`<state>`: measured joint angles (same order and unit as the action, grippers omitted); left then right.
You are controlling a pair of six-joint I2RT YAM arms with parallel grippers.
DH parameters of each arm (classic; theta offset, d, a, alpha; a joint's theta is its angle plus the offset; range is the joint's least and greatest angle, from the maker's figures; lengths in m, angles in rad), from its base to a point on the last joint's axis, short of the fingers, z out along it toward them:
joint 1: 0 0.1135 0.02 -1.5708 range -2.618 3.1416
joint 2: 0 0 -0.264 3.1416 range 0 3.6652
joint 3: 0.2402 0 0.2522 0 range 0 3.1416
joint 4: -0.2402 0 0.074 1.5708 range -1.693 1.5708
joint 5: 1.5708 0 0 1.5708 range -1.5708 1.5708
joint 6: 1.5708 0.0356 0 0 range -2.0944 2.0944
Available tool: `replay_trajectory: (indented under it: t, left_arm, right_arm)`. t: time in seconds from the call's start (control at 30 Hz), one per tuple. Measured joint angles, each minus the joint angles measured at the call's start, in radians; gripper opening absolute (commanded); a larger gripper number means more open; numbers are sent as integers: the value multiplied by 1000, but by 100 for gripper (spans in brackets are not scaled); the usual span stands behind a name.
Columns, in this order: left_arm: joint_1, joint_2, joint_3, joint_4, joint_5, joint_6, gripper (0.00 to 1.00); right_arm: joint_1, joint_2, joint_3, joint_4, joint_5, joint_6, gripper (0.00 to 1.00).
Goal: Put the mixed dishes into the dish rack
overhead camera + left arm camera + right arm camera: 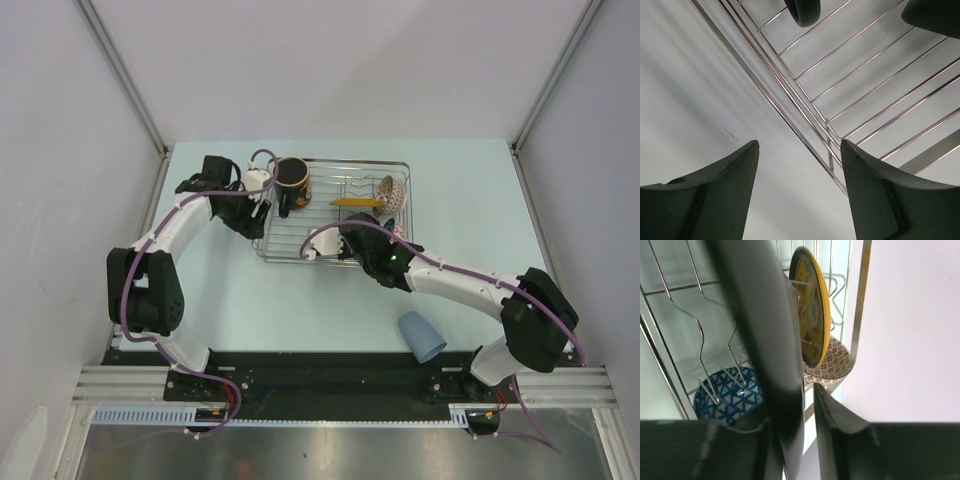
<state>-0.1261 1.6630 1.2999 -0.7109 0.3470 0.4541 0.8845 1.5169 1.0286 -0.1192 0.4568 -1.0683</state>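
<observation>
The dish rack (300, 235) is a silver wire basket in the middle of the table. In it stand the dark mug (293, 181) at the back left, the yellow plate on edge, and the pinkish-beige bowl (832, 362) behind it. The blue patterned bowl (732, 397) stands on edge in the slots. A dark rim (765, 330) runs between the fingers of my right gripper (792, 400), and a slit of light shows beside the right finger. My left gripper (799, 145) is open and empty over the table at the rack's left side. The light-blue cup (422, 336) lies on the table.
The rack's wire wall (790, 100) runs close past my left fingers. White walls close the table in on the left, back and right. The cup lies beside the right arm's forearm (470, 285), near the black rail at the front edge.
</observation>
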Motion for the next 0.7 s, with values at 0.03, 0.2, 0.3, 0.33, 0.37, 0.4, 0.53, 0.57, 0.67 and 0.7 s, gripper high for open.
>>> replay_trajectory:
  t: [0.03, 0.2, 0.3, 0.33, 0.37, 0.4, 0.53, 0.57, 0.67, 0.7]
  left_arm:
    - [2, 0, 0, 0, 0, 0, 71]
    - [5, 0, 0, 1, 0, 0, 71]
    - [6, 0, 0, 2, 0, 0, 71]
    - [6, 0, 2, 1, 0, 0, 71]
    - [6, 1, 4, 1, 0, 0, 71]
    - [6, 2, 7, 1, 0, 0, 71]
    - [6, 2, 20, 2, 0, 0, 71]
    - [6, 2, 23, 1, 0, 0, 71]
    - [6, 2, 30, -1, 0, 0, 71]
    - [6, 2, 32, -1, 0, 0, 71]
  right_arm:
    - [0, 0, 1, -5, 13, 13, 36]
    - [5, -6, 2, -55, 47, 103, 54]
    - [18, -26, 2, -82, 64, 151, 64]
    - [23, -37, 2, -88, 77, 163, 72]
    - [27, -52, 2, -93, 84, 179, 88]
    - [32, -68, 2, -97, 92, 192, 99]
    - [51, -147, 3, -110, 118, 233, 100]
    - [57, -171, 3, -116, 126, 248, 100]
    - [77, -224, 4, -142, 161, 306, 100]
    - [87, -246, 5, -156, 176, 350, 100]
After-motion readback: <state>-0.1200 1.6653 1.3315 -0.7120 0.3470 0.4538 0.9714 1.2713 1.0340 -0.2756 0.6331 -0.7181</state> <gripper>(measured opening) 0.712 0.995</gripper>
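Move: The black square plate stands on edge in the rack between the right hand's slightly parted fingers, its middle about 4 cm to the left and some 6 cm below, neither ahead nor back. The yellow plate is about 6 cm straight ahead and 9 cm down; the blue bowl sits 6 cm right, 1 cm ahead, the checked bowl 6 cm right, 8 cm ahead, both roughly 10 cm lower. From the left hand, the black plate lies about 18 cm right, 1 cm back and slightly lower. The right hand lets go of the black plate's upper rim, its fingers spreading from nearly closed to fully open as it first eases about a centimetre to its right. It then lifts clear at a growing pace, up about 7 cm while drawing back some 5 cm and right 3 cm, away from the plate, its left side rolling up nearly 20 degrees and the wrist turning a little clockwise. ##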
